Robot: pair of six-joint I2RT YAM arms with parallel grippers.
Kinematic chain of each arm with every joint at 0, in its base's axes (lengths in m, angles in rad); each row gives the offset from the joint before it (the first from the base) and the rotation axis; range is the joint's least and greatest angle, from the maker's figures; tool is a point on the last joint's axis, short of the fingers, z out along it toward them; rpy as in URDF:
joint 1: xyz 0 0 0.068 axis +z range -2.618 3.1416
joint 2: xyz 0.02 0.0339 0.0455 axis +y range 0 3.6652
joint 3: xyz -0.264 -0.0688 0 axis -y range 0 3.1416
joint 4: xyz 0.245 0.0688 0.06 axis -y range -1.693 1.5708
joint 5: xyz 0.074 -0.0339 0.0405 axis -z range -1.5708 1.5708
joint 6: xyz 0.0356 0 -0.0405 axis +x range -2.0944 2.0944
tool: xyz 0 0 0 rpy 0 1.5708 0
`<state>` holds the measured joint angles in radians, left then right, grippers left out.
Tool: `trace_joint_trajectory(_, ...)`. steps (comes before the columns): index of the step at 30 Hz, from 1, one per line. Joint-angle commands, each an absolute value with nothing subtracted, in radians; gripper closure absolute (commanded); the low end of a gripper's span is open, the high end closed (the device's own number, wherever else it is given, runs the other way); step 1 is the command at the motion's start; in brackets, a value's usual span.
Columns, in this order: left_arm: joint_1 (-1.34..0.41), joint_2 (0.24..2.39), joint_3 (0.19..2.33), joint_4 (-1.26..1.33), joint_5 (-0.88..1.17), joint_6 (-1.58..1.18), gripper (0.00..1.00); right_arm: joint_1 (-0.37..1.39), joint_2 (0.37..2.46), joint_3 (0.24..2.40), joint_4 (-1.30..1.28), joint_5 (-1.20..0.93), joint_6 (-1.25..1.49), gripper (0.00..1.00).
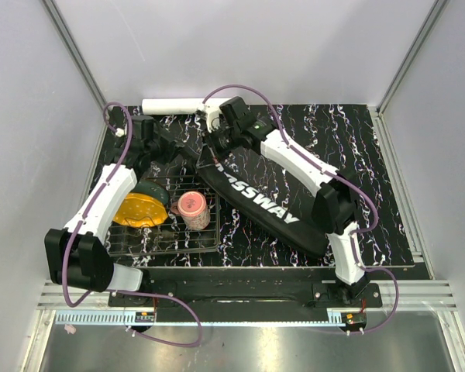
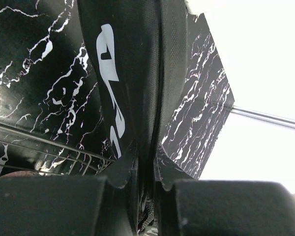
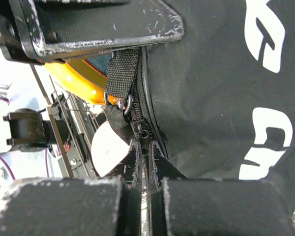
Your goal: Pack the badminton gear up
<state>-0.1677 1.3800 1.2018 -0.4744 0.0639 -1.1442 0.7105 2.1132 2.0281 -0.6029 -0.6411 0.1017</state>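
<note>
The long black CROSSWAY bag [image 1: 267, 203] lies diagonally across the marbled mat, its top end raised off the mat at the back left. My left gripper [image 1: 163, 147] is shut on that end; in the left wrist view the bag's edge [image 2: 137, 73] runs down between the closed fingers [image 2: 146, 162]. Right beside it, my right gripper [image 1: 215, 146] is shut on the bag's zipper pull. In the right wrist view the zipper slider [image 3: 143, 132] sits just above the pinched jaws [image 3: 146, 150]. A white tube [image 1: 174, 105] lies along the mat's back edge.
A wire rack [image 1: 163, 240] at the front left carries a yellow-black object [image 1: 139, 209] and a pink cup [image 1: 194, 209]. The rack's wires [image 2: 39, 142] pass just left of the left fingers. The yellow object [image 3: 83, 83] shows behind the bag's strap loop [image 3: 120, 73].
</note>
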Motion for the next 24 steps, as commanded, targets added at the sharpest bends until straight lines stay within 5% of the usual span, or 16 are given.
trace_joint_trajectory(1,-0.164,1.307,1.241,-0.436,-0.089,-1.091,1.0,0.719,2.085,2.135,-0.785,-0.491,0.208,1.0)
trace_joint_trajectory(8,-0.172,1.296,1.289,-0.411,-0.215,-0.983,1.0,0.745,2.05,2.103,-0.973,-0.397,0.25,1.0)
trace_joint_trajectory(24,-0.134,1.318,1.367,-0.428,-0.509,-0.965,1.0,0.79,1.712,1.513,-0.908,-0.048,0.169,1.0)
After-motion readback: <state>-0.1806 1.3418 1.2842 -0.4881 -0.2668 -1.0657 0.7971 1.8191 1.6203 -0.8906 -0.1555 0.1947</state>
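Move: Down the bag, its near end lies about 32 cm to the right of the right hand, 19 cm back and some 17 cm lower; the right fingers already hold the zip pull. The pink mug stands 9 cm back and 5 cm left of that hand, the yellow bowl 9 cm back and 21 cm left, both about 15 cm lower. From the left hand, pinching the bag's far end, the zip pull lies 10 cm right and 5 cm back, about level. Dragging the pinched zip pull along the bag towards its near end, the right hand first lifts about 1 cm, then sweeps right, back and down, speeding up over some 15 cm, past the mug, its fingers tipping about 30 degrees further downward. The left hand keeps its pinch on the far end and draws away to the left and up, about 7 cm, turning slightly counter-clockwise. ##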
